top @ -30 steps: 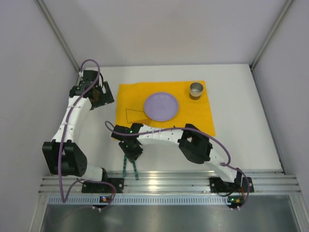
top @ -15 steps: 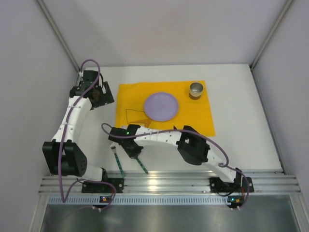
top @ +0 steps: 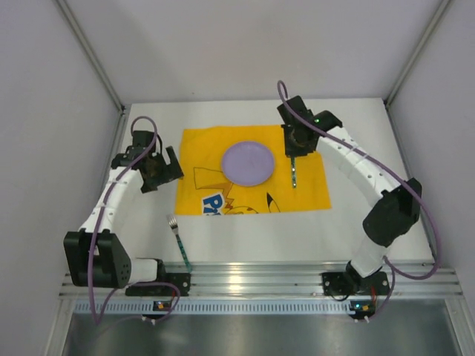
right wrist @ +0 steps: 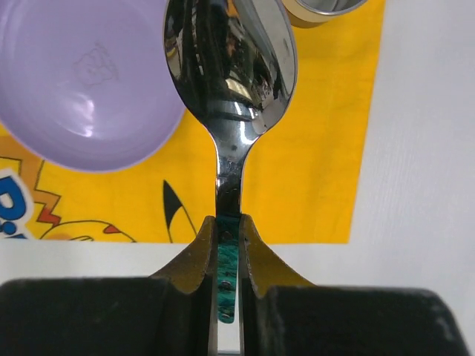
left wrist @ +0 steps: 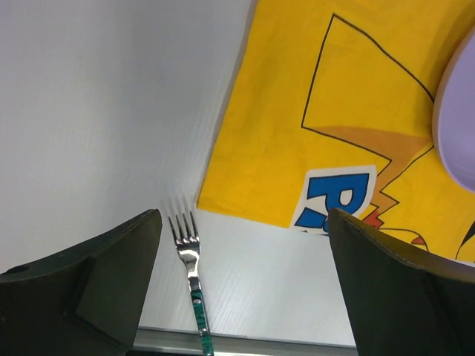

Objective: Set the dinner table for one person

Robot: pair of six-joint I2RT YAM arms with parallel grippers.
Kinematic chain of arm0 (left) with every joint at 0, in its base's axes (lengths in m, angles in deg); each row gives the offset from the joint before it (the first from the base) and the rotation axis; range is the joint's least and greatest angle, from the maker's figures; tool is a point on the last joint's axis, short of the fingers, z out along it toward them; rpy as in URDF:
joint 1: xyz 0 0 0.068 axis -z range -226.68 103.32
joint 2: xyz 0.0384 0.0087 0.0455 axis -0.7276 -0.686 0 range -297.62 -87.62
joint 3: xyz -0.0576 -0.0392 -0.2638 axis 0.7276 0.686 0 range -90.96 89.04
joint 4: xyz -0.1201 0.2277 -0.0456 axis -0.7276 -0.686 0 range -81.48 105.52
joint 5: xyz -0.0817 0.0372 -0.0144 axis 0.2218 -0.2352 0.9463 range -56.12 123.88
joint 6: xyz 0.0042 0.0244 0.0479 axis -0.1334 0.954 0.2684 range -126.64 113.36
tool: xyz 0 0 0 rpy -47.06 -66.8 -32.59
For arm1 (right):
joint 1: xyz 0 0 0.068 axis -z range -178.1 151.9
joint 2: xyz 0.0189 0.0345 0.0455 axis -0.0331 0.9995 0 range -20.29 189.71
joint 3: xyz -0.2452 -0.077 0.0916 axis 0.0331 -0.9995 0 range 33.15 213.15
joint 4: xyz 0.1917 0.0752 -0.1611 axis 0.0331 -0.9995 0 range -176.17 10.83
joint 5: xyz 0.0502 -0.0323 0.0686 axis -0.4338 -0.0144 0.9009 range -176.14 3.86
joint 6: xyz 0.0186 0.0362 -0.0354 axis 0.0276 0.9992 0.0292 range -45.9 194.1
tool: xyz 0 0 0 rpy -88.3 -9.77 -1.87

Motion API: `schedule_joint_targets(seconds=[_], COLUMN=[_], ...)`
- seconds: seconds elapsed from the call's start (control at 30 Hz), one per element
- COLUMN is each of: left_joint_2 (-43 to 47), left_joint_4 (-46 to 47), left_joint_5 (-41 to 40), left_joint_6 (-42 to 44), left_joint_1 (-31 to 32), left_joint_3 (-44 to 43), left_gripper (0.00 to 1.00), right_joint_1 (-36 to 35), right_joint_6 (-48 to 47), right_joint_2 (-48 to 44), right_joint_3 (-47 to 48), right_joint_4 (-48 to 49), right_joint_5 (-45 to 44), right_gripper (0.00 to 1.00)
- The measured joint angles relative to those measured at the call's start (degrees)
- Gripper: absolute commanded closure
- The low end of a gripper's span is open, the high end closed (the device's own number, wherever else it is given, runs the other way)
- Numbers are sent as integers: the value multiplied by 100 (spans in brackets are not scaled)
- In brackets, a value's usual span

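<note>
The white dinner table carries a yellow printed placemat with a lilac plate on it. My right gripper hangs over the mat just right of the plate, shut on the green handle of a spoon. The spoon's bowl sticks out past the fingertips, beside the plate. A green-handled fork lies on the bare table by the mat's near left corner. Left of the mat my left gripper stands open and empty, with the fork below, close to its left finger.
A small metal cup stands on the mat's far right corner, mostly hidden under the right gripper in the top view. The ribbed aluminium rail runs along the near edge, and grey walls close in the left, right and back.
The right arm swung from beside the fork at the near left to the mat's far right, carrying the spoon in shut jaws. The left gripper moved nearer and slightly right. The fork stayed on the table.
</note>
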Motion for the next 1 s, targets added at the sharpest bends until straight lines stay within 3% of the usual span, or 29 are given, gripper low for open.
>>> schedule_joint_targets(seconds=[0.33,0.57,0.67,0.8,0.87,0.9,1.0], left_joint_2=[345,855,901,907,905,898,837], left_joint_4=[83,74,61,55,55,46,9], left_joint_5=[568,669,680,680,678,675,654], left_joint_6=[-269,-407,-444,-466,-468,-468,-468], left_joint_1=[57,85,85,85,85,85,85], left_joint_3=[643,1036,1071,1121,1154,1172,1193], left_gripper=[1,1,1,1,2,2,2], right_joint_1=[461,914,992,984,981,970,955], right_joint_6=[-450,-382,-337,-234,-210,-199,-164], right_joint_2=[2092,2824,2988,3115,3150,3161,3161], right_joint_3=[529,1097,1235,1255,1255,1255,1255], right_joint_4=[166,210,275,260,262,254,258], right_joint_5=[463,597,623,669,691,702,708], right_gripper=[100,100,92,72,69,61,56])
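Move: The right hand holds the spoon above the placemat; its place, the bare yellow strip right of the plate, lies about 9 cm ahead, 1 cm to the right and some 19 cm below. The plate's middle is level with that strip, 13 cm to its left; the cup is 7 cm beyond and 6 cm right of it. From the open left hand the fork lies about 16 cm back, 1 cm right, 14 cm below, the placemat's near left corner 7 cm back and 1 cm left. The right hand sinks some 16 cm and reaches 8 cm forward, steeply down first and then flatter into the strip between plate and cup, its fingers swinging nearly 20 degrees nearer to vertical; low over the placemat it slows and opens them partway, letting go of the spoon. Meanwhile the left hand, fingers staying wide open, draws back about 5 cm towards the fork, also sinking and easing right by a few centimetres, its left side dipping slightly. ##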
